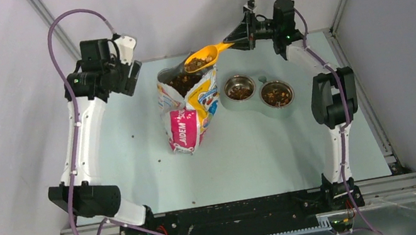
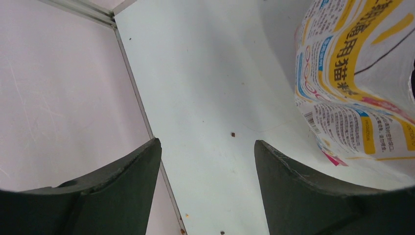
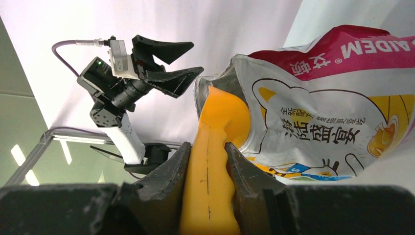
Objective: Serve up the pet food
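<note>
The pet food shows as dark kibble heaped in a yellow scoop (image 1: 208, 55), held just above the open mouth of the cat-print bag (image 1: 188, 111), which holds more kibble (image 1: 182, 83). My right gripper (image 1: 241, 38) is shut on the scoop's handle (image 3: 210, 176); its fingers (image 3: 171, 166) press both sides of it, and the bag (image 3: 318, 127) stands right behind. My left gripper (image 1: 133, 72) hangs open and empty to the left of the bag. In its own view, the left gripper (image 2: 207, 144) has only bare table between its fingers, with the bag (image 2: 352, 83) at right.
A grey double-bowl stand (image 1: 261, 80) sits right of the bag, with kibble in both steel bowls (image 1: 241, 91) (image 1: 277, 94). Stray pellets (image 2: 233, 134) lie on the pale table. A metal rail (image 2: 142, 112) marks the table's left edge, against the wall.
</note>
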Robot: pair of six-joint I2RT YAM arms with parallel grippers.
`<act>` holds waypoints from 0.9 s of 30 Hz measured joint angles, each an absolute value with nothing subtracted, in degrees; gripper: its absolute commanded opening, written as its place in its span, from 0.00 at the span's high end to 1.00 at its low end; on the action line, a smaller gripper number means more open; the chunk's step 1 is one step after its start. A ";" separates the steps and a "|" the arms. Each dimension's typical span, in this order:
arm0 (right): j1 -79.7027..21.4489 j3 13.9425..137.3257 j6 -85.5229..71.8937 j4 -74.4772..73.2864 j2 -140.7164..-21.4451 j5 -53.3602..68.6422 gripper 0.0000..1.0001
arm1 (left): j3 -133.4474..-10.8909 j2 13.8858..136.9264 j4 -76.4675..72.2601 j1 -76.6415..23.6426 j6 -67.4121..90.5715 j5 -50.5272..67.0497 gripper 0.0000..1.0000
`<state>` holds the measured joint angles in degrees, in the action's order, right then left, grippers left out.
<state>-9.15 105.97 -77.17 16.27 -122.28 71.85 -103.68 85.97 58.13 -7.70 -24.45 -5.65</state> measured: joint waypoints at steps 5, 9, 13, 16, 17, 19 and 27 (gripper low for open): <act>-6.66 104.27 -78.02 16.91 -120.95 71.81 1.00 | -106.19 87.92 58.26 -7.88 -24.45 -5.19 0.24; -4.58 102.54 -78.13 17.80 -119.22 71.81 1.00 | -108.01 89.34 58.48 -8.01 -24.45 -4.51 0.24; -2.83 100.84 -78.56 18.96 -118.34 71.79 1.00 | -109.27 90.70 58.57 -8.12 -24.43 -4.08 0.24; -1.80 99.74 -78.98 19.25 -118.17 71.79 1.00 | -109.93 91.55 58.85 -8.27 -24.43 -3.84 0.24; -1.37 99.33 -79.07 19.33 -118.17 71.79 1.00 | -110.17 91.85 58.98 -8.36 -24.43 -3.84 0.24; -0.73 98.87 -79.09 19.35 -118.17 71.77 1.00 | -110.67 92.36 59.20 -8.51 -24.43 -3.79 0.24; 3.95 96.88 -78.26 19.53 -118.08 71.81 1.00 | -111.15 92.82 59.31 -8.62 -24.23 -3.33 0.24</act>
<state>3.95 96.88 -78.26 19.53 -118.08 71.81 -111.15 92.82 59.31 -8.62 -24.23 -3.33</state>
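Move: The right hand holds the filled scoop high, its head reaching left over the bag's mouth. The left bowl is some 27 cm below this hand, about 3 cm right and 2 cm back; the right bowl is roughly 16 cm right and 7 cm back, equally low. The food bag's middle lies about 16 cm left, 10 cm back and 17 cm below. From the left hand the left bowl is about 35 cm right, 7 cm ahead, 28 cm below. Right hand carries the still-gripped, loaded scoop about 11 cm right, from bag towards bowls; left hand eases forward. ##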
